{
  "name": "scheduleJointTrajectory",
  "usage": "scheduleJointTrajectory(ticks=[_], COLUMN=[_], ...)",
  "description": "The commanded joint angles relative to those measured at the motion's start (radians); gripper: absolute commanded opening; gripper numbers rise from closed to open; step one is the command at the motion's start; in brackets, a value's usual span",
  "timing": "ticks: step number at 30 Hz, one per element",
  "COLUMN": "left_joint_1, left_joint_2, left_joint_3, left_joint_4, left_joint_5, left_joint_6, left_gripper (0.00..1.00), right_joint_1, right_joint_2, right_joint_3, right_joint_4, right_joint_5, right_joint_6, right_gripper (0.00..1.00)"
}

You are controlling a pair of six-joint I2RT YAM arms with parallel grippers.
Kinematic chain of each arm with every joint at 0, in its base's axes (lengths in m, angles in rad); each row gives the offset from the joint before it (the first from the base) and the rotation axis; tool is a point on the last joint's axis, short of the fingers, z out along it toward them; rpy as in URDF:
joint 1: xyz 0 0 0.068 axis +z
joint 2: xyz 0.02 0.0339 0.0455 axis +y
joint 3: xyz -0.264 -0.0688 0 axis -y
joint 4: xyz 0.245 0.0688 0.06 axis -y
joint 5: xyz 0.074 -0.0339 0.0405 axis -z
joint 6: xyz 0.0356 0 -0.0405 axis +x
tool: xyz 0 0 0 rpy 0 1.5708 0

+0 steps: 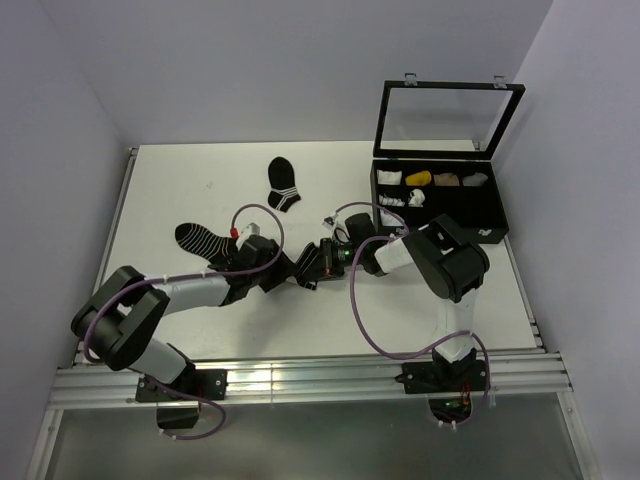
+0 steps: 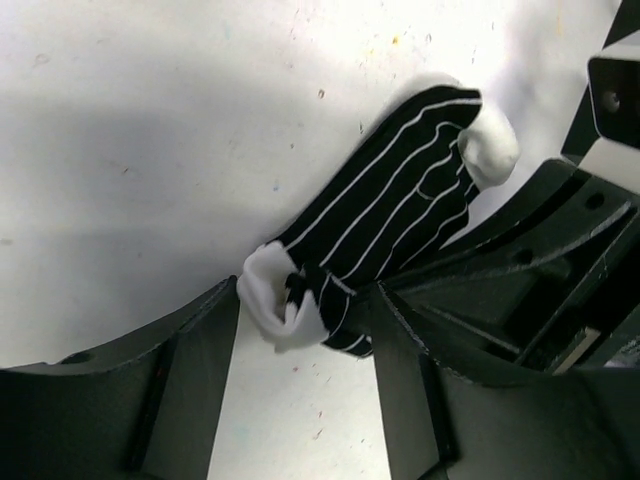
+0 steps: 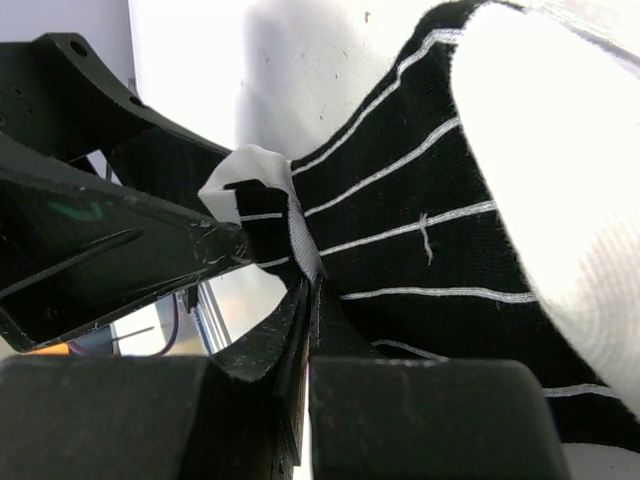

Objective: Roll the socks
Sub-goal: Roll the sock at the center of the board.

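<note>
The socks point(image 2: 390, 215) lie together on the white table: a black one with thin white stripes, and white fabric point(image 2: 490, 150) showing at both ends. In the right wrist view the striped sock point(image 3: 400, 200) fills the middle and right of the frame, with the white sock point(image 3: 560, 200) beside it. My left gripper point(image 2: 305, 300) is open, and the bunched near end of the socks sits between its fingertips, touching both. My right gripper point(image 3: 313, 290) is shut on a thin fold of the sock edge. In the top view both grippers point(image 1: 308, 268) meet at mid-table and partly hide the socks.
Two other dark striped socks lie apart, one at the back point(image 1: 283, 183) and one at the left point(image 1: 200, 240). A black compartment box point(image 1: 440, 210) with its lid raised point(image 1: 445, 120) stands at the right. The table's left rail point(image 1: 118, 215) borders the surface.
</note>
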Motion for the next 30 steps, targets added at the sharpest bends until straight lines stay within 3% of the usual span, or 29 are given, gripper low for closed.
scheduleJointTrajectory(ticks=[1, 5, 9, 11, 14, 19, 21, 27, 28, 30], left_joint_1=[-0.005, -0.005, -0.006, -0.006, -0.005, -0.006, -0.005, -0.006, -0.006, -0.005], left_joint_2=[0.052, 0.089, 0.109, 0.106, 0.091, 0.069, 0.081, 0.098, 0.098, 0.101], left_joint_3=[0.034, 0.052, 0.078, 0.094, 0.109, 0.158, 0.189, 0.213, 0.213, 0.22], left_joint_4=[-0.053, -0.08, -0.098, -0.118, -0.15, -0.251, -0.305, -0.36, -0.366, -0.379], left_joint_5=[-0.032, -0.027, -0.012, -0.016, -0.026, -0.044, -0.041, -0.023, -0.019, -0.016], left_joint_6=[-0.006, -0.006, -0.001, 0.003, 0.017, 0.042, 0.052, 0.062, 0.062, 0.066], left_gripper=[0.59, 0.48, 0.24, 0.1, 0.01, 0.01, 0.01, 0.01, 0.01, 0.01], right_joint_1=[-0.016, -0.016, -0.007, 0.004, 0.048, 0.209, 0.269, 0.435, 0.45, 0.485], right_joint_2=[0.045, 0.022, -0.05, -0.108, -0.206, -0.344, -0.389, -0.426, -0.421, -0.397], right_joint_3=[-0.024, -0.033, -0.054, -0.059, -0.076, -0.088, -0.094, -0.096, -0.085, -0.065], right_joint_4=[-0.136, -0.11, -0.108, -0.142, -0.173, -0.246, -0.251, -0.236, -0.242, -0.248], right_joint_5=[0.113, 0.122, 0.174, 0.246, 0.329, 0.628, 0.737, 0.923, 0.95, 0.991], right_joint_6=[-0.05, -0.058, -0.101, -0.153, -0.228, -0.358, -0.411, -0.504, -0.515, -0.546], right_gripper=[0.01, 0.03, 0.05, 0.11, 0.22, 0.38, 0.39, 0.42, 0.48, 0.49])
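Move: The sock's white cuff sits between the open left fingers, its middle only about 1 cm ahead, 1 cm to the right and 1 cm below. The sock's body has its middle some 5 cm ahead and 3 cm to the right. A striped sock lies roughly 20 cm left and 9 cm ahead, and a black sock about 25 cm ahead and 2 cm left. The right fingers are shut on the cuff, whose middle is about 2 cm to their left; from them the sock's body is some 4 cm ahead and 1 cm left. Ease the left gripper down, forward and right into the cuff, just over 1 cm, and shut it to pinch the white edge, then let it drift back about 1 cm, still gripping. As it closes, open the right gripper about halfway to free the cuff, then lift it up and back some 6 cm, drifting left, while its wrist swings about 50 degrees to point more downward and forward. ##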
